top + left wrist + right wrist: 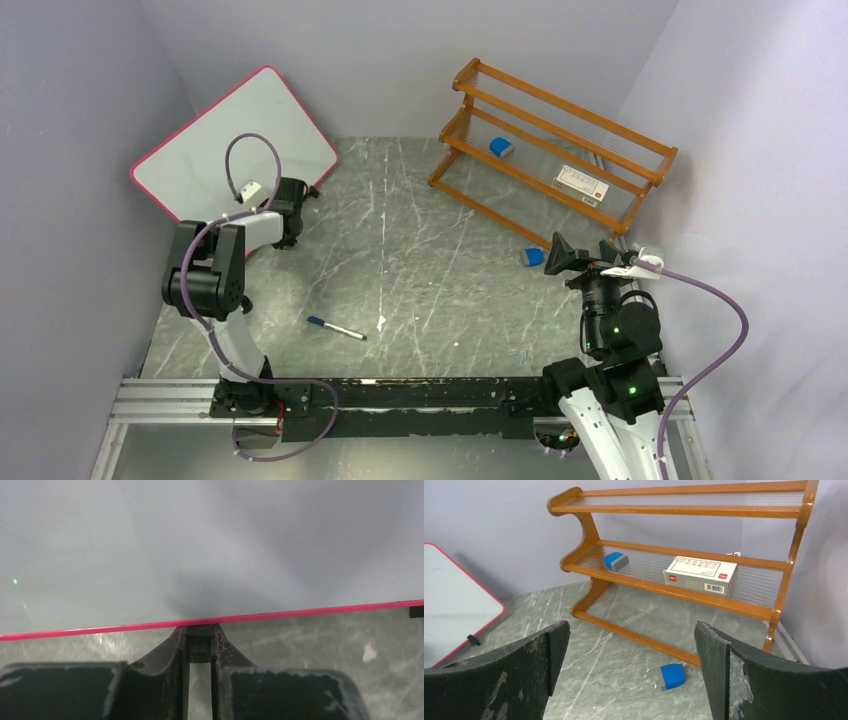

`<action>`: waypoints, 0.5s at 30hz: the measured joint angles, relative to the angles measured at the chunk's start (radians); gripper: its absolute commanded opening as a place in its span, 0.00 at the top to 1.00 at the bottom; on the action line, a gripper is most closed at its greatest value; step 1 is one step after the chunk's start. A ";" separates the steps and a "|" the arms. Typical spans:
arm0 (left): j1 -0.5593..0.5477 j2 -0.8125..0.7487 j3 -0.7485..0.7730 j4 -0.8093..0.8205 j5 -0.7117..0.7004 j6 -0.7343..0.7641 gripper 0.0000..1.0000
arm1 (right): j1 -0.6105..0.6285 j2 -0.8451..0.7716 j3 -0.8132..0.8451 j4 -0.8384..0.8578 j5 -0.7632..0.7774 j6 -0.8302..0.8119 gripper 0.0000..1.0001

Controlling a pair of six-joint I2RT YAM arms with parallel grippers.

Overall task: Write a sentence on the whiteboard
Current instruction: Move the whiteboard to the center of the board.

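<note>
The whiteboard [235,135] leans at the back left corner, its face blank, with a pink-red rim [300,613]. No sentence shows on it. My left gripper [303,196] is at the board's lower right edge. In the left wrist view its fingers [222,650] stand narrowly apart under the rim, shut on a small black foot [200,645] of the board. Another foot [416,611] shows farther right. A blue-capped marker [335,328] lies on the table, apart from both grippers. My right gripper [560,255] [631,630] hangs open and holds nothing, facing the rack.
An orange wooden rack [560,130] [684,510] stands at the back right, with a blue eraser [616,561] and a white box [700,574] on its middle shelf. A second blue eraser [533,256] [672,675] lies on the table by the rack's foot. Walls close in on both sides.
</note>
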 measured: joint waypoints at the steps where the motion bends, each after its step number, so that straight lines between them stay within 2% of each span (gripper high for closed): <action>1: -0.010 -0.015 -0.017 0.003 0.006 0.004 0.95 | 0.000 0.000 0.000 0.000 0.000 0.000 0.00; 15: -0.283 -0.269 -0.286 0.024 0.099 0.016 0.95 | 0.001 -0.011 0.000 0.004 -0.025 0.000 0.00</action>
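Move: The left hand already holds the whiteboard by the black clip on its near long edge, almost at table level. The table's middle lies about 28 cm to its right and 6 cm back; the whiteboard's middle is some 13 cm ahead, 9 cm left and 8 cm above. The other clip is 9 cm ahead and 9 cm right, the marker 23 cm back and 15 cm right. From the idle right hand, the table's middle lies roughly 13 cm ahead, 40 cm left and 32 cm below. Keeping its pinch on the black clip at the whiteboard's near edge, the left hand hauls the board in from the left corner towards the middle of the table, about 10 cm to the right and some 7 cm back, staying level just above the table top. As it goes the hand swings some 20 degrees clockwise, turning the board with it, while the fingers stay nearly shut. ##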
